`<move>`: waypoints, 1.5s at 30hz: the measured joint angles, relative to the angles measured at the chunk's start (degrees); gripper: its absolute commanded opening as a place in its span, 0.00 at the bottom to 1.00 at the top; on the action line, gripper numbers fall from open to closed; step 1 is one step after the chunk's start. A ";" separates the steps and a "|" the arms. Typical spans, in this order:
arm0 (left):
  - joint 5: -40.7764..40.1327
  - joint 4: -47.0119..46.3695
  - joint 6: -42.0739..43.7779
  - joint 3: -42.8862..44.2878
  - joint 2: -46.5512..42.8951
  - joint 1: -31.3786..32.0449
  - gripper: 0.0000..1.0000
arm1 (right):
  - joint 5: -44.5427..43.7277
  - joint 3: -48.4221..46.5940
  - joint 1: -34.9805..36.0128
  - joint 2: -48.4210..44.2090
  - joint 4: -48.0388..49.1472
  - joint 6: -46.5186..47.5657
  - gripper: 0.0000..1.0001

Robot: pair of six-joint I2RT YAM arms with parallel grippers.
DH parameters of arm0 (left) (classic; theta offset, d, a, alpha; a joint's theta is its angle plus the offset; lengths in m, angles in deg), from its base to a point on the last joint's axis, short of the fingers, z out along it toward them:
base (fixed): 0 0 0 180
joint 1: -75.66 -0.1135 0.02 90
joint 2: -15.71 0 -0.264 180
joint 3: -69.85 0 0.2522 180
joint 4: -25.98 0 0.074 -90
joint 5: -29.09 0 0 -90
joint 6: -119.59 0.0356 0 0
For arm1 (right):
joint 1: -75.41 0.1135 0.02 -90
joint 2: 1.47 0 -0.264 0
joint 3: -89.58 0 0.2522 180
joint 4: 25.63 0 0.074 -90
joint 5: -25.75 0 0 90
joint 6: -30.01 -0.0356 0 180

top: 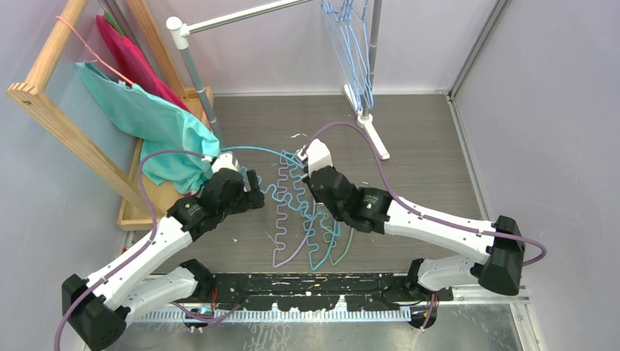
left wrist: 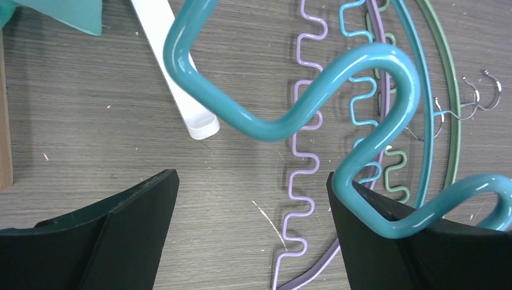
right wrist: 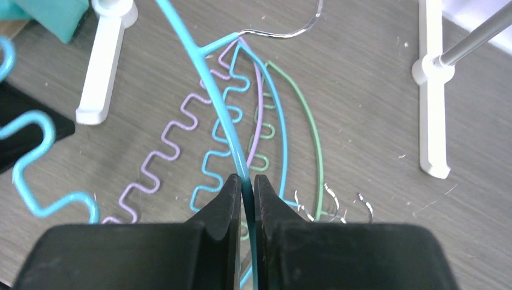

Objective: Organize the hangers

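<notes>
My right gripper (right wrist: 244,180) is shut on the thin arched top of a teal hanger (right wrist: 208,78), lifted off the table. Its metal hook (right wrist: 284,31) points away. Its wavy bar (left wrist: 290,115) runs across the left wrist view and passes in front of the right finger (left wrist: 410,254) of my left gripper (left wrist: 253,199), which is open with nothing between its jaws. Below lie a lavender hanger (left wrist: 305,163), a light blue hanger (right wrist: 217,151) and a green hanger (right wrist: 308,133), overlapping, hooks together. From above, my left gripper (top: 250,191) and right gripper (top: 302,157) flank this pile (top: 307,227).
Several light blue hangers (top: 352,55) hang on the grey rail (top: 241,16), whose white feet (top: 374,135) stand on the table. A wooden frame (top: 58,117) at left carries teal cloth (top: 146,117), red cloth and a pink wire hanger (top: 88,45).
</notes>
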 measured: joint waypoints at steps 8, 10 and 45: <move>-0.83 -0.44 -0.72 -1.49 -6.84 -0.24 0.98 | 7.54 -12.46 -6.71 6.32 -3.63 5.22 0.01; -1.01 -0.44 -0.72 -1.49 -7.93 -0.44 0.98 | 7.72 -15.43 -6.95 8.04 -4.61 7.17 0.01; -3.61 -1.51 1.84 11.93 0.74 -1.01 0.98 | 16.94 0.90 -10.86 0.87 12.11 -0.24 0.01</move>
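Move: The left hand is open and empty. The middle of the blue hanger held by the right fingers lies about 6 cm to its right, 3 cm ahead and 5 cm higher, and the floor hangers lie 12 cm right, 5 cm back, 13 cm below. From the right hand, the hung hangers are some 18 cm ahead, 9 cm right and 15 cm higher; the floor hangers are 7 cm back, straight below by 21 cm. The open left hand rises about 9 cm under the held hanger; the right goes forward-up, then sinks back. ##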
